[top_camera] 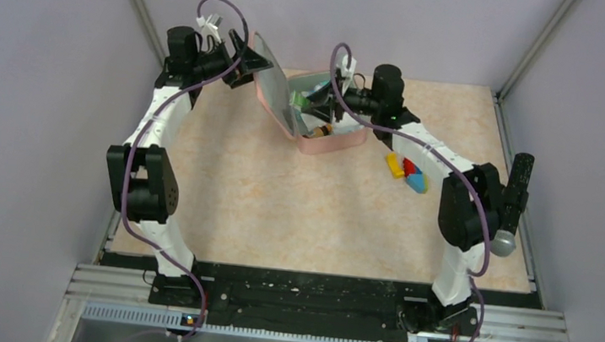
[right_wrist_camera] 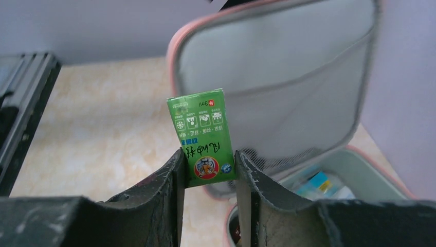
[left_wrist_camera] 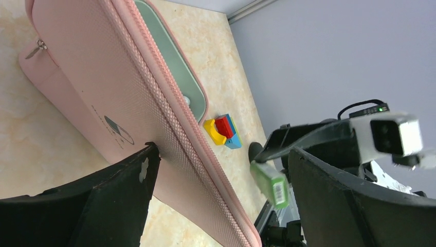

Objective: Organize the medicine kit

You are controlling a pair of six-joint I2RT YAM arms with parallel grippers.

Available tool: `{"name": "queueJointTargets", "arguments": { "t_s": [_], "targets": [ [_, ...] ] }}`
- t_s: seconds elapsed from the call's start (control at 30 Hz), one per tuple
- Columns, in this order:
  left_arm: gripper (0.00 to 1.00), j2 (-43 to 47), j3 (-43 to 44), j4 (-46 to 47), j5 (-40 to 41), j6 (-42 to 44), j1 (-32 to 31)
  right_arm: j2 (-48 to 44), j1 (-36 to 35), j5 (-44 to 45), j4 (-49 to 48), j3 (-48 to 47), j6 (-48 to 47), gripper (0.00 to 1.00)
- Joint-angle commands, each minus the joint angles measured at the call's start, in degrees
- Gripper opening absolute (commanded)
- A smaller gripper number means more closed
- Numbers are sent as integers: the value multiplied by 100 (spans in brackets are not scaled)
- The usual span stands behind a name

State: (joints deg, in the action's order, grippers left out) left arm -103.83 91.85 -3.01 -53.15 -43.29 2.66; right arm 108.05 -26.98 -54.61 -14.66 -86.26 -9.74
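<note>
The pink medicine kit [top_camera: 331, 147] lies open at the back of the table with its lid [top_camera: 272, 91] raised. My left gripper [top_camera: 251, 65] is open and straddles the lid's edge [left_wrist_camera: 169, 118]. One finger [left_wrist_camera: 128, 180] touches the lid's pink outer face and the other [left_wrist_camera: 339, 195] stands well clear of it. My right gripper [right_wrist_camera: 209, 154] is shut on a small green medicine box [right_wrist_camera: 201, 136] and holds it upright in front of the grey-green lining and mesh pocket [right_wrist_camera: 288, 77]. The same green box [left_wrist_camera: 270, 182] shows in the left wrist view.
A cluster of small yellow, red and blue blocks [top_camera: 407, 172] sits on the table right of the kit. Other small packages [right_wrist_camera: 321, 182] lie inside the kit's base. The grey walls and metal frame close in at the back and sides.
</note>
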Motion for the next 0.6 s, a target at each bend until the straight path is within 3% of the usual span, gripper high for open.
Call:
{"name": "queueJointTargets", "arguments": {
  "t_s": [0.0, 0.13, 0.37, 0.57],
  "targets": [
    [99, -41, 357, 426, -143, 118, 24, 479, -87, 812, -1878, -643, 2025, 32],
    [99, -2, 356, 504, -156, 58, 24, 806, -335, 1454, -1706, -1258, 2181, 30],
    [99, 28, 346, 609, -228, 4, 18, 1189, -700, 3392, -1059, -1935, 2823, 28],
    [99, 88, 292, 591, -230, 13, 10, 1421, -895, 3983, -921, -2292, 3342, 31]
  ]
}}
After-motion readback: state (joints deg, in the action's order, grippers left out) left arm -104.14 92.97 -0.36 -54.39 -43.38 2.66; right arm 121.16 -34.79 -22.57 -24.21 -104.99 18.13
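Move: The kit's raised lid is where the right hand, holding the green box, is heading: its middle lies about 9 cm ahead, 10 cm to the left and 8 cm lower. The left fingers, astride the lid's free edge, are some 9 cm ahead, 15 cm left and 4 cm above. The brown bottle in the kit is roughly 5 cm ahead, 3 cm right and 21 cm below. From the left hand, the lid's middle is about level, 5 cm right and 12 cm down. Still pinching the green box, the right hand swings in towards the lid's free edge and the left gripper, about 8 cm forward, 7 cm left and 5 cm up, slowing towards the end. The wrist turns some 30 degrees, clockwise with the fingertips lifting. The left hand, wide open, keeps one finger against the lid's outer face, creeping up about a centimetre. ##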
